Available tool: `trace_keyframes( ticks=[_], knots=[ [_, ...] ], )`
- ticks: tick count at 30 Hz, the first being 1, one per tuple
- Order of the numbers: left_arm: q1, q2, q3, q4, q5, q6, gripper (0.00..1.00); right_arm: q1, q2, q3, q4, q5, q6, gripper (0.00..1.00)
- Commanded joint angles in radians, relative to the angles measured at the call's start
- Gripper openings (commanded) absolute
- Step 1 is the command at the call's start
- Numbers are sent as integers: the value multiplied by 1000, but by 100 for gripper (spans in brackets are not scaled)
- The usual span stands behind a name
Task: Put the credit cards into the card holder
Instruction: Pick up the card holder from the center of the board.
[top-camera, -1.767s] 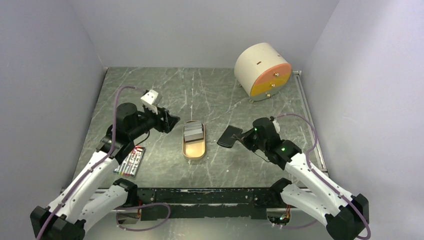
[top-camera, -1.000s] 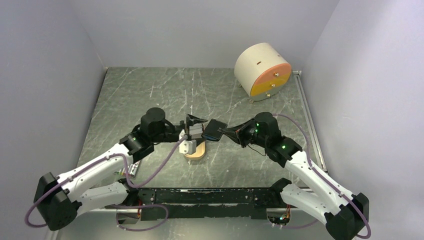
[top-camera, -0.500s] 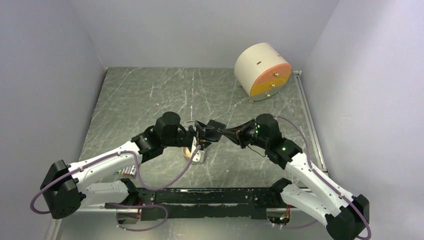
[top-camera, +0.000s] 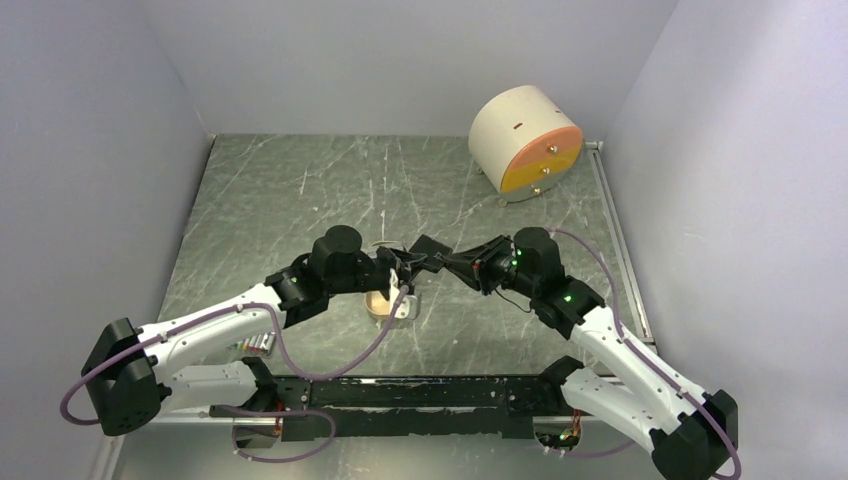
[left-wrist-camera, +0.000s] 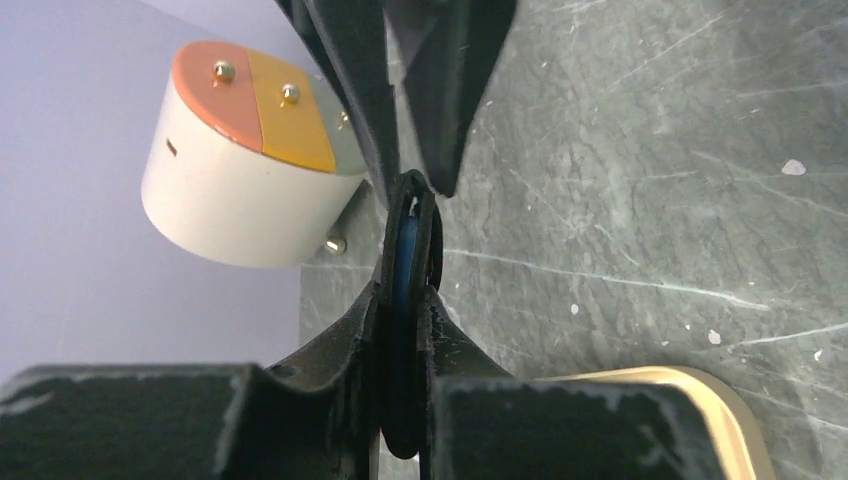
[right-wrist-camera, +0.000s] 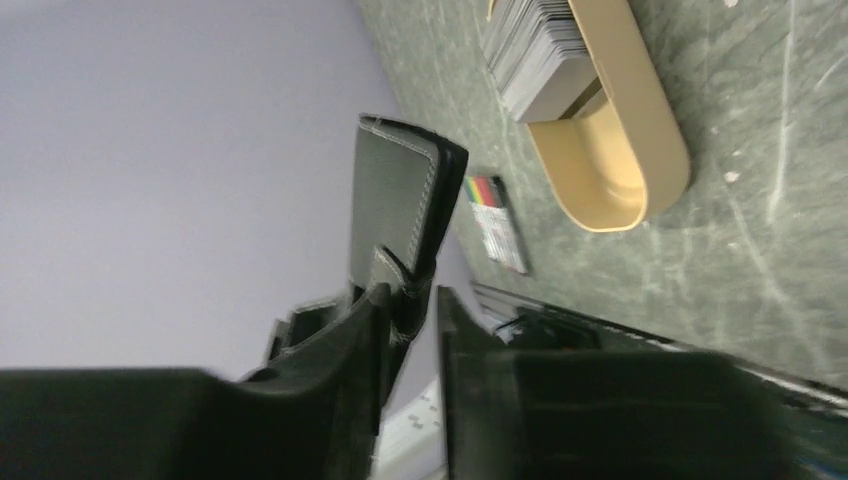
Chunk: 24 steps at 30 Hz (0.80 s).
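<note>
The black card holder (top-camera: 428, 248) hangs in the air between my two grippers, above the table's middle. My left gripper (left-wrist-camera: 405, 290) is shut on its edge, where the blue inner lining (left-wrist-camera: 404, 250) shows. In the right wrist view the card holder (right-wrist-camera: 395, 190) stands upright; my right gripper (right-wrist-camera: 412, 293) is slightly open, the holder's corner leaning on one finger with a gap to the other. The credit cards (right-wrist-camera: 535, 50) lie as a grey stack in the tan oval tray (right-wrist-camera: 610, 150). From above, my left gripper (top-camera: 405, 268) hides them.
The round beige drum (top-camera: 525, 142) with an orange face stands at the back right. A set of coloured markers (top-camera: 258, 343) lies at the front left, partly under the left arm. The tan tray (top-camera: 385, 303) sits beneath the left gripper.
My left gripper has shut on the card holder's edge. The right gripper's jaws have parted a little from it. Both arms have clearly moved.
</note>
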Motion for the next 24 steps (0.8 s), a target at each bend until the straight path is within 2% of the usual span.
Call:
trace_keyframes(
  ticks=[1, 4, 10, 14, 20, 24],
  knots=[
    [0, 5, 45, 34, -87, -85, 9, 2, 0, -2, 34, -36, -115, 38],
    [-1, -9, 69, 46, -158, -237, 9, 2, -20, 37, -12, 46, -244, 49],
    [1, -38, 138, -16, -247, -600, 9, 2, -138, 69, 31, 200, -614, 56],
    [24, -55, 160, -52, -314, -913, 9, 3, -145, 90, 65, 247, -875, 56],
    [135, -62, 205, -149, -153, -1275, 9, 57, -112, 83, 200, 136, -1181, 54],
    [158, -79, 210, -193, -122, -1484, 9, 147, -138, 29, 321, 166, -1382, 53]
  ],
)
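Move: The card holder is already pinched by the left fingers, its middle about 4 cm to the right of that hand and 2 cm ahead, at its height. The tan tray lies some 18 cm below, 5 cm to the left and 1 cm back of the left hand; its stack of cards is 5 cm left and 2 cm ahead. From the right hand, whose fingers are just parting around the holder's other end, the holder's middle is roughly 5 cm left, 2 cm ahead. The card holder stays gripped in the left fingers as the right fingers spread wide and come free of it, the right hand drawing off about 4 cm rightward, then rising some 6 cm and easing partly back left while its wrist rolls. The left hand lifts the holder about 5 cm, shifting forward and left over the tray and rolling it strongly, near 70 degrees, as its fingers swing counter-clockwise to point more forward. ##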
